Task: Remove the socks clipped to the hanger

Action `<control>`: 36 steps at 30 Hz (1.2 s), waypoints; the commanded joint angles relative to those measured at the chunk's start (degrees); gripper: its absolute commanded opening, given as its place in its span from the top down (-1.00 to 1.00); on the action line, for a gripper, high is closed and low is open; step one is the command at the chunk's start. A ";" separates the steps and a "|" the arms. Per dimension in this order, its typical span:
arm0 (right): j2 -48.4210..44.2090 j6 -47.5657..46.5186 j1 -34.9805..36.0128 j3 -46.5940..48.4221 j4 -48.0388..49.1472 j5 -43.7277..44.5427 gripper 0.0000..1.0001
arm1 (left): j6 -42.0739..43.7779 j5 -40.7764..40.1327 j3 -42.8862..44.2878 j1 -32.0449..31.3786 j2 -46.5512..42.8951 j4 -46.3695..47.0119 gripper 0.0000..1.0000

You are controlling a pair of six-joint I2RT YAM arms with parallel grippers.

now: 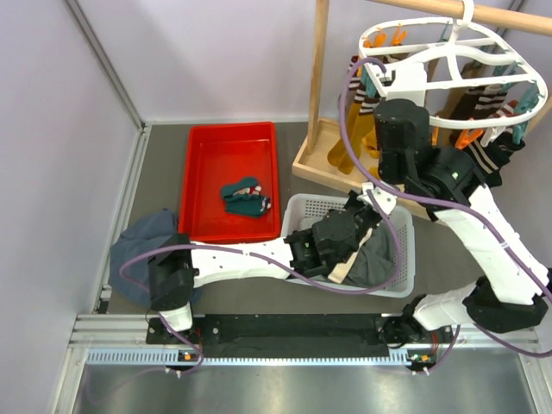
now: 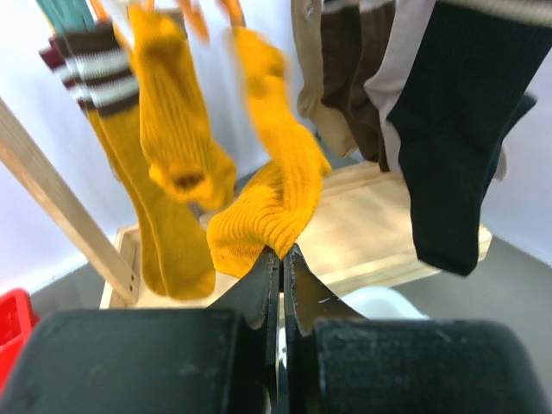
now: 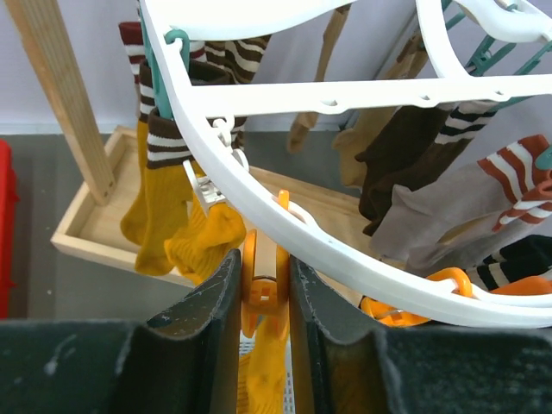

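Note:
The white hanger [image 1: 448, 84] hangs from the wooden rack's top pole at the upper right, with socks clipped round its rim [image 3: 345, 250]. My right gripper [image 3: 265, 259] is up under that rim, its pads pressed on both sides of an orange clip [image 3: 266, 289]. A mustard sock [image 3: 269, 371] hangs below this clip. My left gripper [image 2: 282, 252] is lower, over the basket, shut on the toe of a mustard sock [image 2: 276, 190] that bends toward it. Striped brown-white socks [image 3: 159, 129], a black sock [image 2: 457, 129] and brown socks [image 2: 345, 69] hang nearby.
A red tray [image 1: 203, 172] on the left holds dark teal socks [image 1: 246, 197]. A white basket [image 1: 405, 259] with dark clothes sits under the left arm. The rack's wooden base [image 1: 315, 164] and upright pole [image 1: 319, 69] stand behind it. A blue-grey garment [image 1: 142, 241] lies at the left.

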 commanded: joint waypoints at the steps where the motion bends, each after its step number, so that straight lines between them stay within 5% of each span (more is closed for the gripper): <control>1: -3.72 -0.28 -0.09 -0.64 5.12 -4.57 0.84 | -2.43 -3.29 -3.13 0.11 -2.35 3.26 1.00; 10: -11.71 3.68 -2.73 -6.07 6.35 -13.81 0.84 | -18.68 -3.20 -15.34 7.40 -12.89 -2.71 1.00; 17: -18.92 3.15 -5.80 -13.20 9.43 -16.99 0.83 | -35.38 3.91 -22.47 23.83 -23.26 -19.14 1.00; 26: -21.66 2.89 -8.35 -16.99 10.48 -17.60 0.82 | -44.96 11.03 -24.85 39.13 -19.07 -31.45 0.98; 27: -21.75 3.24 -8.53 -17.08 10.57 -17.78 0.82 | -45.58 11.12 -24.59 39.66 -18.27 -31.63 0.87; 28: -21.66 3.41 -9.05 -17.08 10.66 -18.65 0.82 | -46.11 10.95 -24.32 40.01 -17.65 -34.07 0.44; 31: -21.48 3.68 -9.41 -16.64 10.31 -18.66 0.82 | -46.29 12.86 -23.53 40.01 -17.30 -34.71 -0.22; 36: -21.75 3.51 -9.59 -16.46 10.13 -18.22 0.82 | -41.38 20.08 -19.93 39.31 -20.72 -33.31 -0.42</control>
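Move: The left hand already holds the yellow sock; the red tray's middle lies about 38 cm left, 16 ahead and 33 below. The green socks in it are some 34 cm left and 12 ahead; the white basket is almost beneath, about 4 cm back. The orange clip is in the right fingers, with a white clip roughly 4 cm left and 4 ahead. Left pulls the sock down, swings it 30 cm left-forward to the tray, opens; right, still pinching clip, draws back-right. ##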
